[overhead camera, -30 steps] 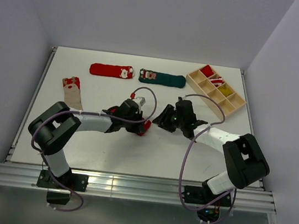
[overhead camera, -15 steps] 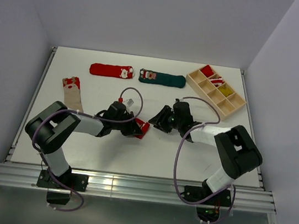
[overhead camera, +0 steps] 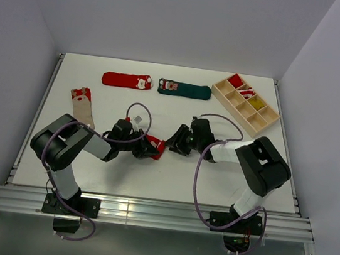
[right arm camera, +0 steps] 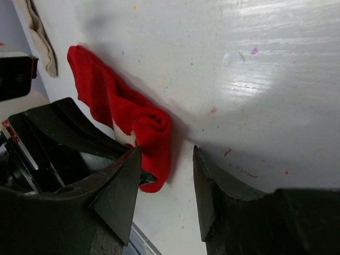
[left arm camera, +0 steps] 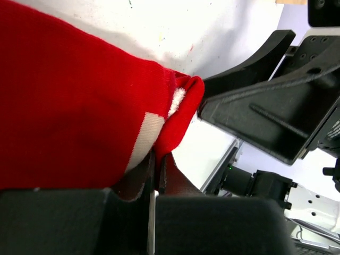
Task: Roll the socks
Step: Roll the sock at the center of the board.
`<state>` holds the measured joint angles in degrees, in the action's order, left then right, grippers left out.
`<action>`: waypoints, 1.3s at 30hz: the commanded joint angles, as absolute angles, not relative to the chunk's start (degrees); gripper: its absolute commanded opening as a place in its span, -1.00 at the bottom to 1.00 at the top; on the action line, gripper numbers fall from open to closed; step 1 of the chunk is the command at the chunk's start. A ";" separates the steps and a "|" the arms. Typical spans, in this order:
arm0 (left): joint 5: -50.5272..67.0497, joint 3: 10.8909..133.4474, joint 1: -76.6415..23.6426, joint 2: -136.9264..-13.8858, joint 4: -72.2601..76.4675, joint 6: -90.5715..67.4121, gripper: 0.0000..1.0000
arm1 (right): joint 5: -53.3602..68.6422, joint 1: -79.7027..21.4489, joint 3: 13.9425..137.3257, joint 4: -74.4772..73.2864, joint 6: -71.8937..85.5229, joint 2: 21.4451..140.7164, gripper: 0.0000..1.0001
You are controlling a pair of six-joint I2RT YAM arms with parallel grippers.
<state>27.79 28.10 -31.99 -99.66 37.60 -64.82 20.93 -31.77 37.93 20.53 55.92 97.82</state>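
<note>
A red sock lies partly rolled at mid-table, and my left gripper is shut on its edge. In the left wrist view the pads pinch a fold of the red sock. My right gripper stands open just right of it. In the right wrist view its fingers are apart with the rolled end of the sock just beyond them. A second red sock and a dark green sock lie flat at the back. A beige sock lies at the left.
A wooden compartment tray sits at the back right with small items inside. The two grippers are close together, and the right gripper's black body fills the right side of the left wrist view. Walls enclose the table on three sides.
My left gripper has drawn back to the left with the red sock still in it. The right gripper has followed leftward and stays close to the sock.
</note>
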 commanded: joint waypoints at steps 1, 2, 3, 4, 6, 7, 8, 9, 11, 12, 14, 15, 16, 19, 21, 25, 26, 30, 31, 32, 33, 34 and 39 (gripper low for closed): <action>28.74 26.89 -31.64 -101.60 38.14 -65.65 -0.99 | 21.62 -33.22 39.64 21.80 55.72 98.88 0.02; 28.83 26.89 -31.64 -101.60 38.14 -65.65 -0.99 | 21.53 -33.57 39.81 21.71 55.81 98.70 0.02; 28.83 26.89 -31.64 -101.69 38.14 -65.65 -0.99 | 21.45 -33.75 40.08 21.45 55.72 98.61 0.02; 28.83 26.89 -31.64 -101.69 38.23 -65.65 -0.99 | 21.18 -34.01 40.34 21.10 55.64 98.53 0.02; 28.83 26.72 -31.55 -101.86 38.32 -65.74 -0.99 | 20.13 -34.54 41.48 20.04 55.28 98.70 0.02; 29.00 26.72 -31.64 -101.95 38.76 -65.83 -0.99 | 19.87 -34.72 41.92 19.08 55.20 98.88 0.01; 29.26 26.72 -31.64 -102.13 39.02 -65.92 -0.99 | 19.60 -34.89 42.36 18.46 55.02 99.14 0.01; 29.35 26.72 -31.64 -102.39 39.20 -66.09 -0.99 | 18.82 -35.33 43.23 17.94 55.02 99.40 0.01; 29.70 26.63 -31.64 -102.65 40.16 -66.36 -0.99 | 17.85 -35.59 44.20 16.00 54.67 99.84 -0.02; 29.79 26.54 -31.64 -102.83 40.34 -66.53 -0.99 | 17.15 -35.94 45.17 15.30 54.49 100.10 -0.04; 29.97 26.37 -31.64 -102.83 40.95 -66.71 -0.99 | 16.18 -36.12 45.96 12.93 54.14 100.63 -0.06; 29.97 26.19 -31.64 -102.83 41.04 -66.80 -0.99 | 15.30 -36.21 46.75 12.14 54.05 100.81 -0.08; 30.06 26.19 -31.64 -102.83 41.13 -66.80 -0.99 | 15.03 -36.38 47.11 10.65 53.79 100.98 -0.10; 30.15 26.19 -31.64 -102.83 41.48 -66.80 -0.99 | 13.80 -36.74 48.34 7.92 53.18 101.51 -0.23; 30.41 26.28 -31.64 -103.09 41.92 -66.88 -0.99 | 13.27 -36.91 49.21 6.86 52.82 101.95 -0.39; 31.11 26.28 -31.64 -103.53 42.89 -67.06 -0.99 | 12.31 -37.26 50.97 3.53 51.95 102.66 -0.76; 31.29 26.28 -31.64 -103.62 42.98 -66.97 -0.99 | 11.87 -37.44 52.19 2.47 51.68 102.74 -0.94; 30.85 26.80 -31.55 -101.70 41.76 -65.75 -0.71 | 7.39 -37.97 56.68 -7.43 49.40 102.92 -1.00; 29.72 26.98 -31.64 -100.73 39.22 -65.13 -0.58 | 6.34 -38.06 57.56 -9.12 48.79 102.83 -1.00; 28.66 27.24 -31.73 -99.77 37.46 -63.39 -0.46 | 4.50 -38.14 58.96 -10.53 48.52 102.92 -1.00; 27.70 27.94 -31.73 -97.23 35.27 -62.50 -0.25 | 3.70 -38.14 59.58 -11.85 48.34 103.01 -1.00; 24.99 28.38 -31.90 -95.82 31.24 -61.45 -0.17 | 3.08 -38.23 60.11 -13.95 48.08 103.18 -1.00; 14.44 32.86 -34.45 -86.32 17.07 -53.97 0.21 | 1.58 -38.23 62.66 -18.62 47.73 104.32 -1.00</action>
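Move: The red sock's rolled end lies about 3 cm to the right gripper's left, 1 cm nearer the base and 1 cm lower. From the left gripper, which still pinches its near part, the roll's middle is some 2 cm ahead and 1 cm to the right, level in height. The sock's unrolled tail lies roughly 9 cm left of the right gripper and 2 cm ahead; the green sock, about 22 cm ahead and 2 cm right. Keep the left gripper still, pinching the roll, while you bring the open right gripper about 2 cm left onto the roll's far end, dip slightly and shut on it. Then open the left fingers and lift them some 2 cm clear as the right, holding on, tips its fingers about 20 degrees steeper in all and eases a centimetre forward and right. ##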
